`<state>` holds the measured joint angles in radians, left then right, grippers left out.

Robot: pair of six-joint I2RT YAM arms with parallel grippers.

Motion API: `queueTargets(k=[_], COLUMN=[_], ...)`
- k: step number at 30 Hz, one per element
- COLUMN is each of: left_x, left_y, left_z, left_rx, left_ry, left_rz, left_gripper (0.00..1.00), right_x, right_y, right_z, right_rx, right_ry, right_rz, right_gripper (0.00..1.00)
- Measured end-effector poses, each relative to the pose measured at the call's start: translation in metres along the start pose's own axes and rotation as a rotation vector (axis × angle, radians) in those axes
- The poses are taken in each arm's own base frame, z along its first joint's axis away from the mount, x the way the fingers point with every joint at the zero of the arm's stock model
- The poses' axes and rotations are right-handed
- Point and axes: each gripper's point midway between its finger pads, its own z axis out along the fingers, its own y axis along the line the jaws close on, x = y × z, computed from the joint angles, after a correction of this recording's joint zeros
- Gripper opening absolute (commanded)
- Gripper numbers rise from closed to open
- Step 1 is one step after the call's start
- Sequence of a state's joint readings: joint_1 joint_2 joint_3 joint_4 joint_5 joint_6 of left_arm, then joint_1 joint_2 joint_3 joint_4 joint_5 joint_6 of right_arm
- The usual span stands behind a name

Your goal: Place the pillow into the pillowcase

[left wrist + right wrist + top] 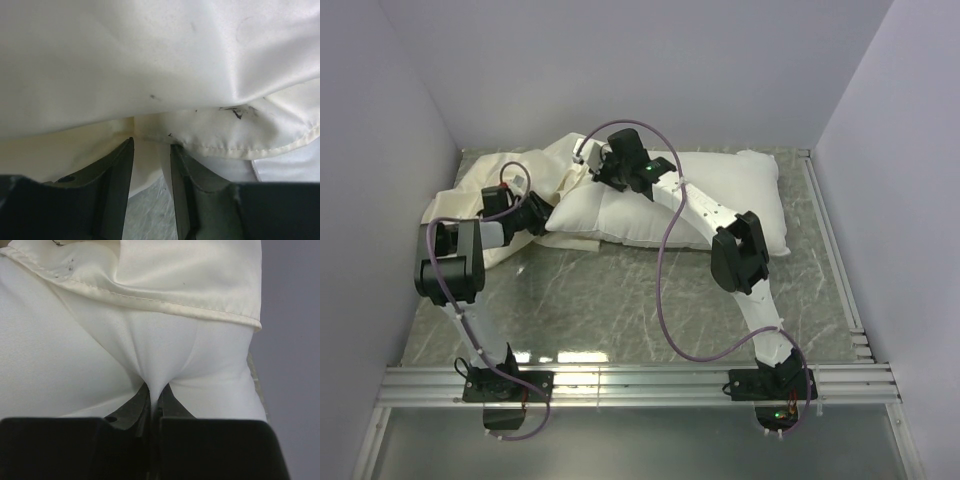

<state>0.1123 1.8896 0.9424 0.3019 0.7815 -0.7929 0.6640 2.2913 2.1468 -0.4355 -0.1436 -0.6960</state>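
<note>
The plump white pillow [705, 200] lies across the back of the table. The limp cream pillowcase [480, 178] is bunched at the back left, and its hemmed edge overlaps the pillow's left end. My right gripper [586, 162] is shut on a pinch of pillow fabric [60, 365] at that end [155, 390], just below the pillowcase hem [190, 275]. My left gripper [548, 214] is at the pillowcase's edge by the pillow's near-left corner. Its jaws stand apart [151, 142] with cream pillowcase cloth [125, 60] between the tips. A strip of pillow [290, 167] shows under the hem.
The table top is grey marble [620, 290]. White walls enclose the left, back and right sides. An aluminium rail [640, 382] runs along the front edge, and another rail [830, 250] runs down the right side. A purple cable loops from the right arm.
</note>
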Motion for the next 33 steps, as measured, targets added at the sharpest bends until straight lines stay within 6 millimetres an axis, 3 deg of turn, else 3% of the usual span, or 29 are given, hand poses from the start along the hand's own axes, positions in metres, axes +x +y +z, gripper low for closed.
queueTargets(k=[13,16,21,25,29,33], left_x=[-0.005,-0.007,-0.014,-0.02,-0.015,-0.013], left_y=[-0.001,0.001,-0.003,-0.005,-0.009,-0.03], left_z=[0.02,0.023,0.028,0.028,0.012,-0.025], left_rx=[-0.024,-0.037,-0.055,-0.087,-0.128,-0.154], left_ry=[-0.049,-0.062,-0.079,-0.068,-0.029,-0.017], left_rz=[0.043,0.054,0.094,0.126,0.16,0.231], left_gripper=[0.34,0.28,0.0,0.0,0.0,0.0], right_x=[0.003,0.003,0.003,0.003,0.003,0.003], right_y=[-0.003,-0.003,-0.003,-0.003,-0.003,-0.004], right_z=[-0.001,-0.001,-0.001,-0.001,-0.001,-0.001], right_rx=[0.003,0.003,0.003,0.003,0.005,0.007], right_ry=[0.004,0.005,0.005,0.005,0.006,0.007], right_rz=[0.004,0.004,0.004,0.004,0.003,0.003], right_gripper=[0.0,0.0,0.0,0.0,0.0,0.0])
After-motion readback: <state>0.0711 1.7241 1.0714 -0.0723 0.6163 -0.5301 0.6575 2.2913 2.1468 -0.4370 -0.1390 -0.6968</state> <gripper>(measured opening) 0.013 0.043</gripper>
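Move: The pillowcase's open hem, the smudged part near the pillow's near left corner, lies about 3 cm ahead of the left hand, 2 cm to its right and a shade below. The pillow corner is about level with the hand and 3 cm to its right; the pillow's middle is some 30 cm to the right and 6 cm ahead. From the right hand, already holding the pillow, that hem lies roughly 14 cm left, 5 cm back and 11 cm lower. Ease the half-open left gripper forward about 3 cm and slightly right, in to the smudged hem of the pillowcase, and shut the fingertips on the cloth there. Then draw back and lift sharply, some 4 cm up, still pinching it while the hand rolls its left side up about 15 degrees. Keep the right gripper still, its fingers shut on the pillow. ##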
